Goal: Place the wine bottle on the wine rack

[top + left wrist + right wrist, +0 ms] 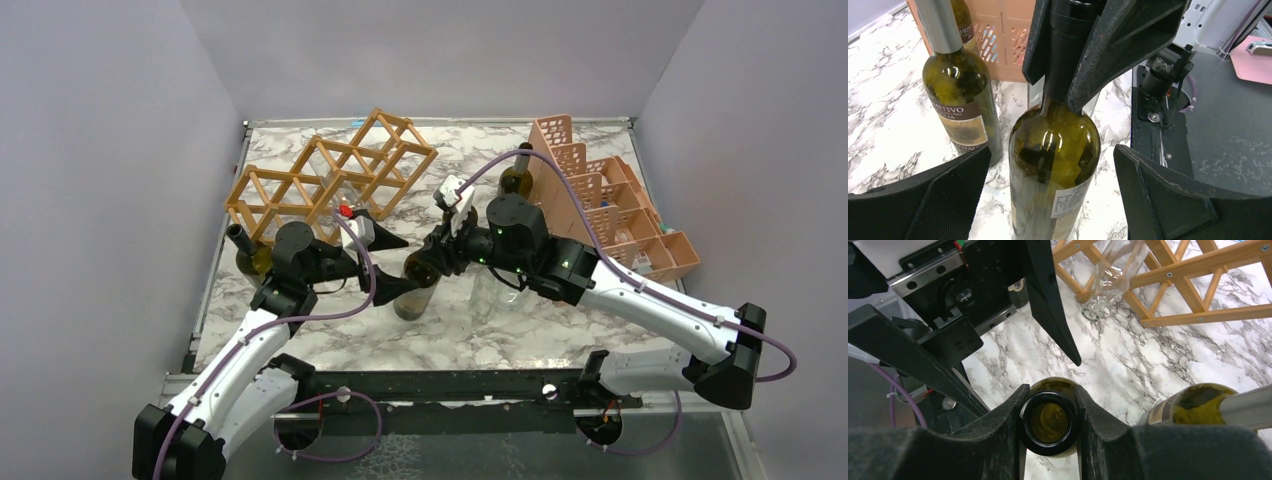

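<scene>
A dark green wine bottle [414,287] stands upright on the marble table. My right gripper [438,254] is shut on its neck from the side; the right wrist view shows the open mouth of the wine bottle [1049,422] clamped between both fingers of the right gripper [1049,432]. My left gripper [1053,197] is open, its fingertips just short of the wine bottle [1055,150]. The light wooden wine rack [330,175] stands behind at the back left, its lattice [1193,285] just beyond the bottle.
A pink plastic crate [605,195] stands at the back right with a labelled green bottle [960,100] in front of it. A clear bottle [1110,275] lies in the rack. Another green bottle [246,252] stands by the left arm.
</scene>
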Action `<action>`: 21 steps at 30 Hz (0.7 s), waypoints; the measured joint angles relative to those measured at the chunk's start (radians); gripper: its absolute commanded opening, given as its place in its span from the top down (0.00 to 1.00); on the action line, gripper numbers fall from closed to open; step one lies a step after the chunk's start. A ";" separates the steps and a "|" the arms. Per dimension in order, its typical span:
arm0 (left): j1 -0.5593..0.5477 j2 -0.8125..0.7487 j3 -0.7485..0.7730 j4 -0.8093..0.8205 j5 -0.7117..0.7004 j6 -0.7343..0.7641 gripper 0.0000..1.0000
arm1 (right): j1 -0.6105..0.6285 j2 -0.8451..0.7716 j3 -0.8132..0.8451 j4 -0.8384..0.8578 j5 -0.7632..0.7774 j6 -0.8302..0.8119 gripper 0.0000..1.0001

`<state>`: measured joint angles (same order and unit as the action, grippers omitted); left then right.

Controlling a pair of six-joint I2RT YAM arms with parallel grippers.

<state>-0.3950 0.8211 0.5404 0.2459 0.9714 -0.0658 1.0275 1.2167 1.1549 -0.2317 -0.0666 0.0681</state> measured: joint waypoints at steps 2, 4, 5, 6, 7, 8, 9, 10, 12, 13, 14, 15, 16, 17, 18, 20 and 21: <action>-0.003 0.000 0.000 0.000 -0.001 0.000 0.01 | 0.000 -0.001 0.001 0.005 -0.019 0.000 0.99; -0.005 0.000 0.000 0.000 -0.010 0.000 0.01 | 0.000 -0.002 0.004 0.006 -0.043 0.001 0.99; -0.005 0.000 0.000 0.000 -0.012 0.000 0.01 | 0.000 -0.002 0.006 0.007 -0.055 0.001 0.99; -0.005 0.000 0.000 0.000 -0.012 0.000 0.01 | 0.000 -0.002 0.010 0.007 -0.067 0.001 0.99; -0.005 0.000 0.000 0.001 -0.010 -0.001 0.01 | 0.000 -0.002 0.016 0.006 -0.078 -0.001 0.99; -0.005 -0.002 0.000 0.003 -0.006 -0.003 0.01 | 0.000 -0.002 0.021 0.006 -0.086 -0.003 0.99; -0.005 -0.003 0.000 0.004 -0.003 -0.003 0.01 | -0.001 -0.002 0.027 0.006 -0.093 -0.006 0.99; -0.006 -0.006 0.000 0.005 0.004 -0.003 0.01 | -0.001 -0.001 0.038 0.006 -0.103 -0.010 0.99; -0.007 -0.011 -0.002 0.007 0.015 -0.004 0.01 | -0.002 -0.001 0.063 0.008 -0.123 -0.014 0.99; -0.007 -0.017 -0.004 0.008 0.017 -0.004 0.01 | -0.002 -0.001 0.079 0.013 -0.135 -0.017 0.99; -0.007 -0.024 -0.006 0.011 0.021 -0.003 0.01 | -0.002 -0.001 0.092 0.019 -0.146 -0.017 0.99; -0.007 -0.028 -0.007 0.011 0.024 -0.003 0.01 | -0.002 -0.001 0.105 0.026 -0.158 -0.017 0.99; -0.007 -0.032 -0.008 0.012 0.029 -0.003 0.01 | -0.001 -0.001 0.118 0.036 -0.170 -0.016 0.99; -0.007 -0.032 -0.008 0.014 0.033 -0.002 0.01 | -0.001 -0.001 0.128 0.050 -0.182 -0.016 0.99; -0.007 -0.032 -0.008 0.015 0.036 -0.002 0.01 | -0.001 -0.001 0.138 0.060 -0.191 -0.016 0.99; -0.007 -0.031 -0.008 0.014 0.040 -0.002 0.04 | -0.001 -0.001 0.153 0.087 -0.210 -0.013 0.99; -0.007 -0.031 -0.008 0.014 0.046 0.000 0.06 | -0.002 -0.002 0.155 0.100 -0.214 -0.013 0.99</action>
<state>-0.4023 0.7902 0.5320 0.2600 1.0176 -0.0658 1.0260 1.2148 1.3098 -0.1318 -0.2806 0.0547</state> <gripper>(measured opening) 0.984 0.362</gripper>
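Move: The right hand already grips the wine bottle by its neck; the open left gripper it is taken to lies about 8 cm to its left, level front to back and some 5 cm lower. From the left hand point, the held bottle's middle is around 5 cm to the right and 6 cm down. Another wine bottle stands about 15 cm ahead and 6 cm right of the right hand. The rack's middle is roughly 26 cm ahead and 13 cm left of the left hand. Upward, slowly at first and then faster, the right hand lifts the wine bottle about 10 cm by its neck, easing back and left as it rises. It rolls and turns some 15 to 20 degrees, swinging the bottle's body left between the left gripper's fingers. The left hand backs off barely a centimetre to meet the bottle, fingers still wide open around the body. ##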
